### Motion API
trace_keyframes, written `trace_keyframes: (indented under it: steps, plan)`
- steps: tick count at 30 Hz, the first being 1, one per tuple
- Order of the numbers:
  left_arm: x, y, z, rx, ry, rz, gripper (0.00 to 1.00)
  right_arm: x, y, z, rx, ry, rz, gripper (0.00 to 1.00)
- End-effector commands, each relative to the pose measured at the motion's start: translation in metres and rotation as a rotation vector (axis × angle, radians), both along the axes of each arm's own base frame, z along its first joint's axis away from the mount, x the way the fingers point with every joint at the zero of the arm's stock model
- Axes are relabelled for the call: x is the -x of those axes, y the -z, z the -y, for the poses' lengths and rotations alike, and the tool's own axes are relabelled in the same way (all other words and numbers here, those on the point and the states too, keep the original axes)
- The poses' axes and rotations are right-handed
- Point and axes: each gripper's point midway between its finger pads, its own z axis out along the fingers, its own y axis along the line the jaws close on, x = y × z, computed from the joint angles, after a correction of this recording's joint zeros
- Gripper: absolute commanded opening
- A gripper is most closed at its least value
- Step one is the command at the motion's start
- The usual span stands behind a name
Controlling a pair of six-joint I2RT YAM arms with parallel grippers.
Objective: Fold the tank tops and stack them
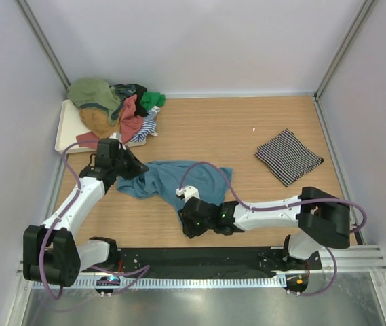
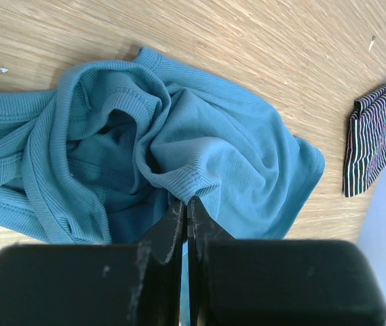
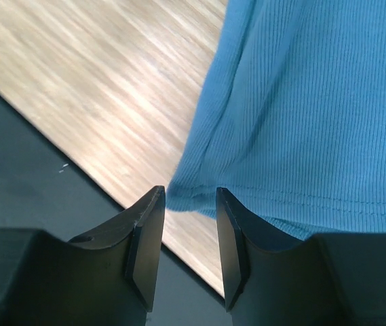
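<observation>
A plain teal-blue tank top (image 1: pixel 179 178) lies crumpled on the wooden table (image 1: pixel 233 129). My left gripper (image 1: pixel 133 166) is at its left end, shut on a ribbed hem fold of the teal top (image 2: pixel 233 149) right at the fingertips of the left gripper (image 2: pixel 187 202). My right gripper (image 1: pixel 186 214) is low at the top's near corner and open. In the right wrist view, the right gripper (image 3: pixel 189 193) has the hem corner of the teal top (image 3: pixel 315 102) just beyond its tips, not pinched. A folded black-and-white striped tank top (image 1: pixel 288 156) lies at the right.
A heap of tank tops in olive, mustard, coral, green and dark cloth (image 1: pixel 114 105) sits on a white tray (image 1: pixel 65 125) in the back left corner. The striped top (image 2: pixel 376 136) shows at the right edge of the left wrist view. A black strip (image 3: pixel 30 156) borders the table's near edge. Walls enclose three sides.
</observation>
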Motion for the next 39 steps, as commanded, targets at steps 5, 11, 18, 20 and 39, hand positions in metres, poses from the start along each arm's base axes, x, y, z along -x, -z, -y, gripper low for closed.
trace_keyframes:
  steps: [5, 11, 18, 20, 39]
  plan:
    - [0.000, -0.010, 0.001, -0.002, 0.017, 0.038, 0.00, -0.010, 0.010, -0.004, 0.092, 0.074, 0.065, 0.41]
    - [0.001, -0.010, 0.001, -0.001, 0.019, 0.040, 0.00, 0.003, 0.019, -0.009, 0.096, 0.038, 0.030, 0.29]
    - [0.000, -0.013, 0.000, -0.005, 0.015, 0.044, 0.00, -0.008, 0.002, 0.007, 0.124, 0.082, 0.112, 0.04]
    - [-0.002, -0.013, 0.000, -0.004, 0.012, 0.041, 0.00, -0.021, -0.014, 0.014, 0.145, 0.103, 0.177, 0.04]
    - [-0.078, -0.128, 0.006, 0.000, -0.013, 0.183, 0.00, -0.232, -0.164, 0.164, 0.069, 0.637, 0.320, 0.01]
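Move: The right gripper stands open over the blue tank top's near corner, with that corner about 2 cm below its fingers. The middle of the blue top lies some 18 cm ahead and 4 cm left; the folded striped top is about 28 cm ahead and 34 cm right. From the left gripper, already pinching the blue top, that corner is roughly 20 cm back, 14 cm right and 12 cm down; the clothes pile is 24 cm ahead and 13 cm left. Lower the right gripper about 2 cm onto the near corner and shut the fingers on it, then sweep it about 20 cm forward, rightward and up towards the folded striped top, turning the wrist some 30 degrees clockwise. Hold the left gripper still on its pinch until the right is lifting, then raise it and carry it forward towards the clothes pile. ##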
